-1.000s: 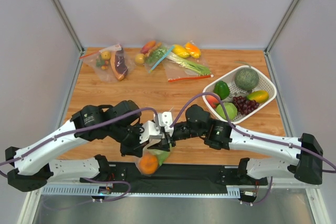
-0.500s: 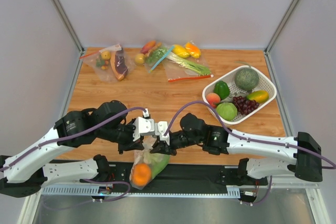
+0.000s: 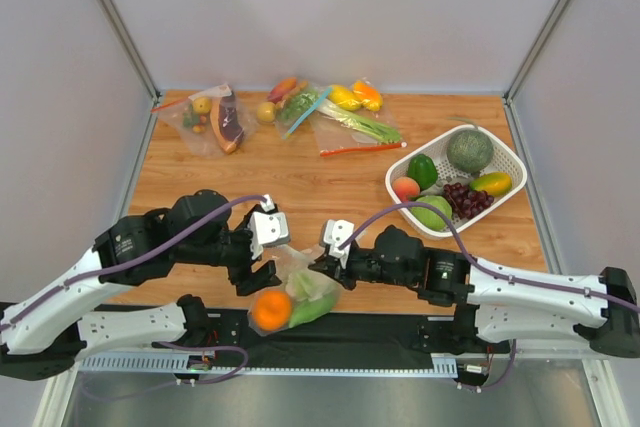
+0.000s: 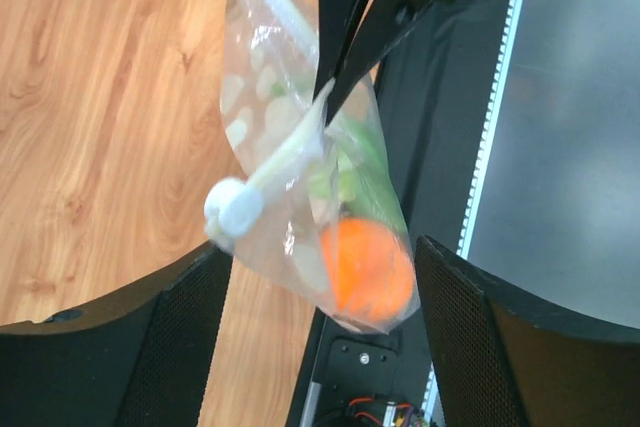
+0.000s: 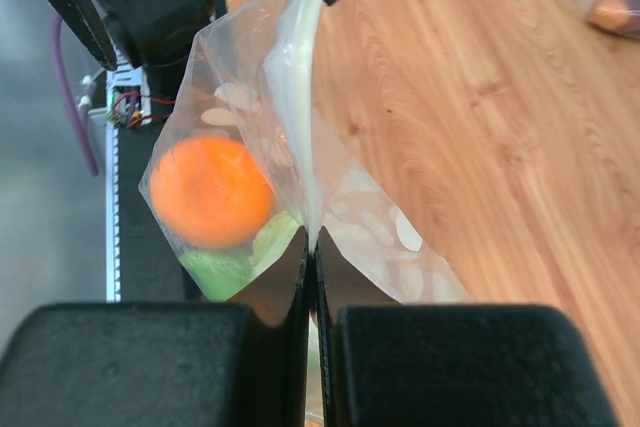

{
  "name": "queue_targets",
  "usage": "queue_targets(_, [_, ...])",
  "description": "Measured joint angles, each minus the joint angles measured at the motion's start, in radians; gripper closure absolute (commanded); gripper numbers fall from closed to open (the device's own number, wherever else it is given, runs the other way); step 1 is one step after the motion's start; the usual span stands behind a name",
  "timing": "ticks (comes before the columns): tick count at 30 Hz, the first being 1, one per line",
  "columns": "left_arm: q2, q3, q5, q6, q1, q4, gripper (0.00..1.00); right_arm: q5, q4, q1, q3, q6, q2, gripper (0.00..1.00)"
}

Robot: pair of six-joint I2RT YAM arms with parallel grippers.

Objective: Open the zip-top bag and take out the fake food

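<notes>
The zip-top bag [image 3: 298,285] with pale dots hangs at the table's near edge. Inside it are the orange [image 3: 270,310] and a glossy green piece [image 3: 311,308]; pale green leaves [image 4: 335,179] show behind the plastic, and the cauliflower's white part is not clear. My right gripper [image 3: 325,259] is shut on the whitish zip strip [image 5: 303,97] and holds the bag up [image 5: 312,247]. My left gripper [image 3: 262,252] is open, its pads wide apart on either side of the hanging bag [image 4: 318,247]. The white slider [image 4: 235,209] sits at the strip's end.
A white basket [image 3: 505,157] with melon, grapes and other fruit stands at the right. Bags of food with red and blue zip strips [image 3: 215,117] [image 3: 355,127] lie along the back. The black arm mount [image 3: 380,332] runs under the bag.
My left gripper has let go of the bag, opened and drawn back left. My right gripper has shifted right with the strip. The bag has swung up and right.
</notes>
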Motion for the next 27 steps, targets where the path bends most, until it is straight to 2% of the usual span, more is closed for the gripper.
queue_targets(7, [-0.048, -0.061, -0.063, -0.010, 0.000, 0.075, 0.17, 0.091, -0.023, 0.000, -0.038, 0.008, -0.121, 1.00])
queue_targets(15, [-0.136, -0.258, -0.125, -0.040, 0.006, 0.228, 0.14, 0.097, -0.062, 0.000, -0.068, 0.021, -0.172, 1.00])
queue_targets(24, [-0.117, -0.270, -0.111, -0.053, 0.019, 0.349, 0.16, 0.077, -0.063, 0.000, -0.075, 0.041, -0.180, 1.00])
queue_targets(25, [-0.108, -0.270, -0.105, -0.053, 0.023, 0.360, 0.17, 0.073, -0.063, 0.000, -0.075, 0.043, -0.180, 1.00])
queue_targets(26, [-0.099, -0.270, -0.099, -0.053, 0.029, 0.368, 0.22, 0.070, -0.063, 0.000, -0.075, 0.045, -0.180, 1.00])
queue_targets(27, [-0.089, -0.270, -0.093, -0.053, 0.035, 0.375, 0.43, 0.069, -0.063, 0.000, -0.075, 0.045, -0.180, 1.00])
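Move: The free end of the bag's zip strip lies about 3 cm ahead of the open left gripper, 4 cm to its right and 3 cm below. The right gripper already pinches the strip; from it the free end is some 8 cm left, 2 cm ahead and 3 cm up. From the left gripper, the orange in the bag hangs about 8 cm back, 1 cm right and 13 cm down; the green vegetable some 9 cm back, 9 cm right and 14 cm down. Keep the right fingers shut on the strip and draw the bag some 3.5 cm to the right, then hold there. Bring the wide-open left gripper about 4 cm forward, dipping and rising a little on the way, then ease it right after the strip until the free end sits between its fingers, ending about 2 cm lower. Don't close yet. ##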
